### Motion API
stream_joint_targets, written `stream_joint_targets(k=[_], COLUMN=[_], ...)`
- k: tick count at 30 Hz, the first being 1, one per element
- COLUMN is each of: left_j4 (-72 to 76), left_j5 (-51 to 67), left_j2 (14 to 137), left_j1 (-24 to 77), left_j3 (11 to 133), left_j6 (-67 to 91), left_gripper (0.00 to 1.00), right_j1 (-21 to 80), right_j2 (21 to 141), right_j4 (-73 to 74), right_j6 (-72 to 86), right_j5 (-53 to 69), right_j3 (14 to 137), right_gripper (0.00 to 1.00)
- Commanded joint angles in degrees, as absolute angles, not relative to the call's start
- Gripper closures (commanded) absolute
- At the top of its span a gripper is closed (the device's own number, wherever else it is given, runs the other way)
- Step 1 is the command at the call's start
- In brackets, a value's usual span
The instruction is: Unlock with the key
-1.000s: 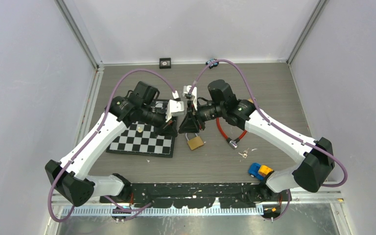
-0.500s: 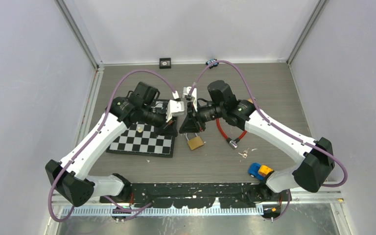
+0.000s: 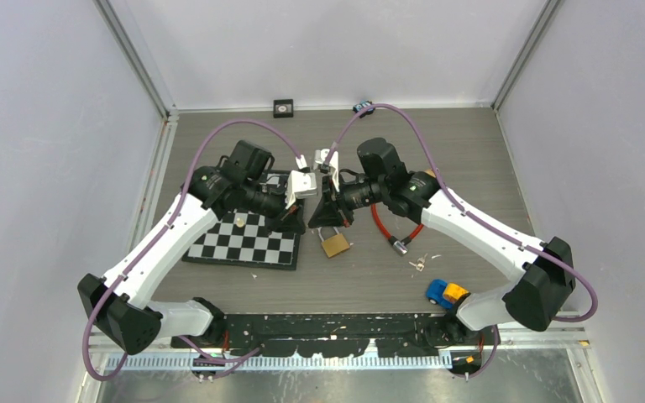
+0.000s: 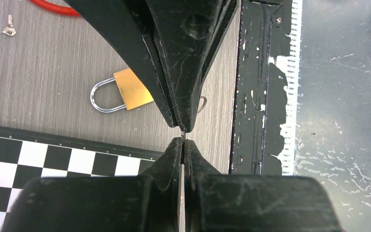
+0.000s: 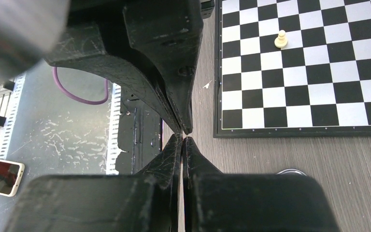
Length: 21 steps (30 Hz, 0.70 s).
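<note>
A brass padlock [image 3: 334,243] [image 4: 123,89] lies on the wooden table, shackle closed. Above it my two grippers meet tip to tip. My left gripper [image 3: 304,223] [image 4: 182,145] is shut on a thin silver key [image 4: 182,136], of which only a sliver of blade shows between the fingers. My right gripper [image 3: 322,220] [image 5: 182,140] faces it, jaws shut on the key's other end. A small wire ring [image 4: 202,104] pokes out beside the right gripper's fingers. The key itself is hidden in the top view.
A chessboard [image 3: 243,243] [image 5: 309,72] with one pale pawn [image 3: 240,221] [image 5: 281,38] lies left of the padlock. To the right lie a red cable lock [image 3: 380,222], loose keys [image 3: 418,264] [image 4: 8,31] and a toy car [image 3: 447,292]. The table's black front rail [image 4: 253,96] is close.
My right gripper's jaws have closed from partly open to shut at the tip of the left gripper. Both arms have stayed in place.
</note>
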State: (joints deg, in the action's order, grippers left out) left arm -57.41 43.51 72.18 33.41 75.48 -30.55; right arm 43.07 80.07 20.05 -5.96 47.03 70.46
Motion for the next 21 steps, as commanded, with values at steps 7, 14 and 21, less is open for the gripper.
stream_joint_targets(k=[7,14,21], left_j4=[-54.42,-50.91,-44.8], left_j5=[44.99,43.15,38.81], left_j2=[69.73,67.72,64.08], left_j1=[33.49,33.16,32.52], left_j3=[74.55,72.34,67.99], left_j6=[-29.42,-28.81,-28.65], left_gripper=[1.0,0.55,0.24], right_j1=[42.98,42.48,35.48], right_j2=[77.64,76.13,72.37], right_j4=[22.43,23.93,25.03], right_j6=[-7.05,-8.4,-8.61], right_j5=[41.6,38.25,36.76], right_j3=[71.31,71.01,68.22], right_gripper=[0.99,0.99,0.99])
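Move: The padlock, where the key is to go, lies some 20 cm below the right hand, about 8 cm ahead and 4 cm to its right. From the left hand it is about 8 cm ahead, 6 cm to the right and just as far below. The chessboard's middle lies roughly 15 cm ahead of the right hand and 17 cm to its left. The red cable lock is some 16 cm ahead and 19 cm to its right. The key, at first pinched between both hands' fingertips, is let go by the left, whose fingers open well over halfway while that hand stays nearly in place. The right keeps its pinch and draws the key away rightward and forward, about 3.5 cm in all, sinking slightly towards the padlock and turning nearly 10 degrees clockwise. ##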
